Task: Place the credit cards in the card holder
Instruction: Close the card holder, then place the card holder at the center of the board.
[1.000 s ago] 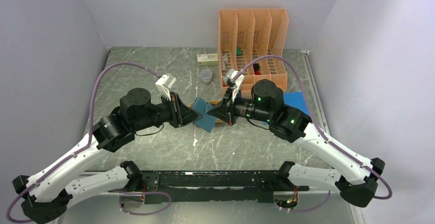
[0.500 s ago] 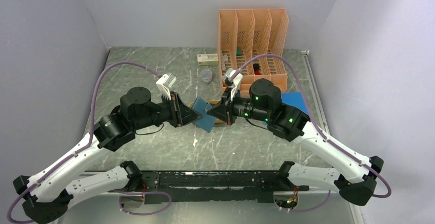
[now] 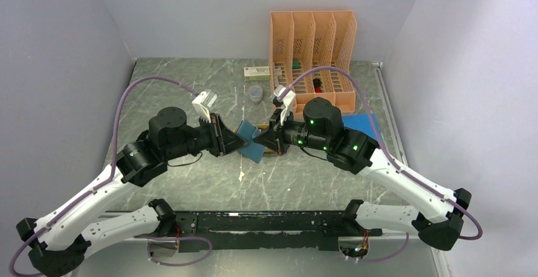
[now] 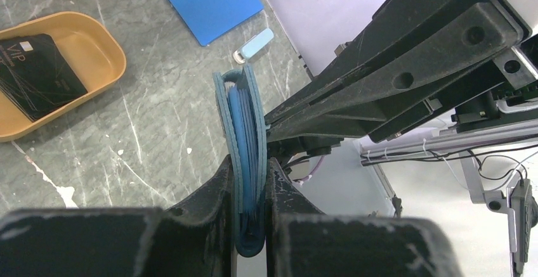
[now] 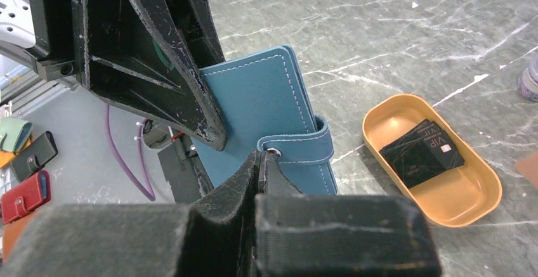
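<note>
The card holder [image 3: 252,144] is a closed teal wallet held off the table between the two arms. My left gripper [image 4: 249,166] is shut on its spine edge, and the wallet [image 4: 245,125] stands edge-on between the fingers. My right gripper [image 5: 263,158] is shut on the wallet's snap tab [image 5: 304,148], its tips right at the snap; the wallet's face [image 5: 260,99] is beyond. The credit cards [image 5: 422,151] are dark and lie stacked in an orange oval tray [image 5: 466,204]. They also show in the left wrist view [image 4: 35,77].
An orange file organizer [image 3: 314,52] stands at the back. A flat bright-blue sheet [image 3: 366,125] lies behind the right arm. A small white box [image 3: 257,72] and a clear cup [image 3: 255,93] sit behind the wallet. A small light-blue stick [image 4: 254,44] lies on the table.
My right arm has barely moved, its tips still at the snap tab. My left arm and the wallet have stayed in place.
</note>
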`<move>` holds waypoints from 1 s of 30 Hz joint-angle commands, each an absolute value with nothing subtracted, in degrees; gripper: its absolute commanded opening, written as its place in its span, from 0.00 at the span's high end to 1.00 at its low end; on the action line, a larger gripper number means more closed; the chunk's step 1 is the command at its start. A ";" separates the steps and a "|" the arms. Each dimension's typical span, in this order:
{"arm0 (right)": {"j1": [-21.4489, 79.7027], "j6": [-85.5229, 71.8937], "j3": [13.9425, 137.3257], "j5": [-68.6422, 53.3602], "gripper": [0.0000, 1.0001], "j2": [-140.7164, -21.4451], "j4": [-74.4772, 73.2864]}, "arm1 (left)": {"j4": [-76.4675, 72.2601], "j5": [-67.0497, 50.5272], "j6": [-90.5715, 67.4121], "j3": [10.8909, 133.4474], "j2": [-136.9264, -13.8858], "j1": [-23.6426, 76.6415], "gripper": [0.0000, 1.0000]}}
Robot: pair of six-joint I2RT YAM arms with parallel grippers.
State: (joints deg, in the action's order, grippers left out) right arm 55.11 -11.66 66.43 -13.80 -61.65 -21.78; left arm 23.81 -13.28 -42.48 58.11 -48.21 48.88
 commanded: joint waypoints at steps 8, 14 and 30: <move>56.64 -11.15 66.91 -11.67 0.53 -58.26 -24.07 | 20.60 -14.33 -41.01 61.35 -45.30 51.16 0.95; 56.60 -10.38 68.97 -8.77 0.24 -53.07 -29.67 | 20.19 -10.32 -42.21 53.20 -42.86 51.14 0.95; 56.56 -20.14 51.84 5.84 0.26 -46.40 -20.94 | 1.83 -7.70 -48.28 22.80 -49.82 51.11 0.95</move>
State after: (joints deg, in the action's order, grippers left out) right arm 56.53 -16.99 53.95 3.70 -47.62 -24.99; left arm 12.16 -10.37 -45.21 25.69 -49.21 50.85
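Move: From the left hand, the card holder it already grips reaches about 4 cm to the right. Its goal is the bare tabletop some 31 cm below, roughly 2 cm back and 1 cm left; at table height, the white patch is about 4 cm ahead and 1 cm left, and the yellow tray 16 cm ahead and 4 cm right. From the right hand, shut on the strap, the holder's middle is about 2 cm left and level; the tray is 15 cm ahead, 2 cm right and 30 cm down. Take the right fingertips off the holder's snap: spread them wide and back away about 6 cm to the right, rising slightly, then sinking as the hand turns some 15 degrees clockwise. Keep the left grip shut on the holder and, once the right hand is clear, lower it quickly about 22 cm towards the tabletop, tipping the fingers some 20 degrees farther down. ##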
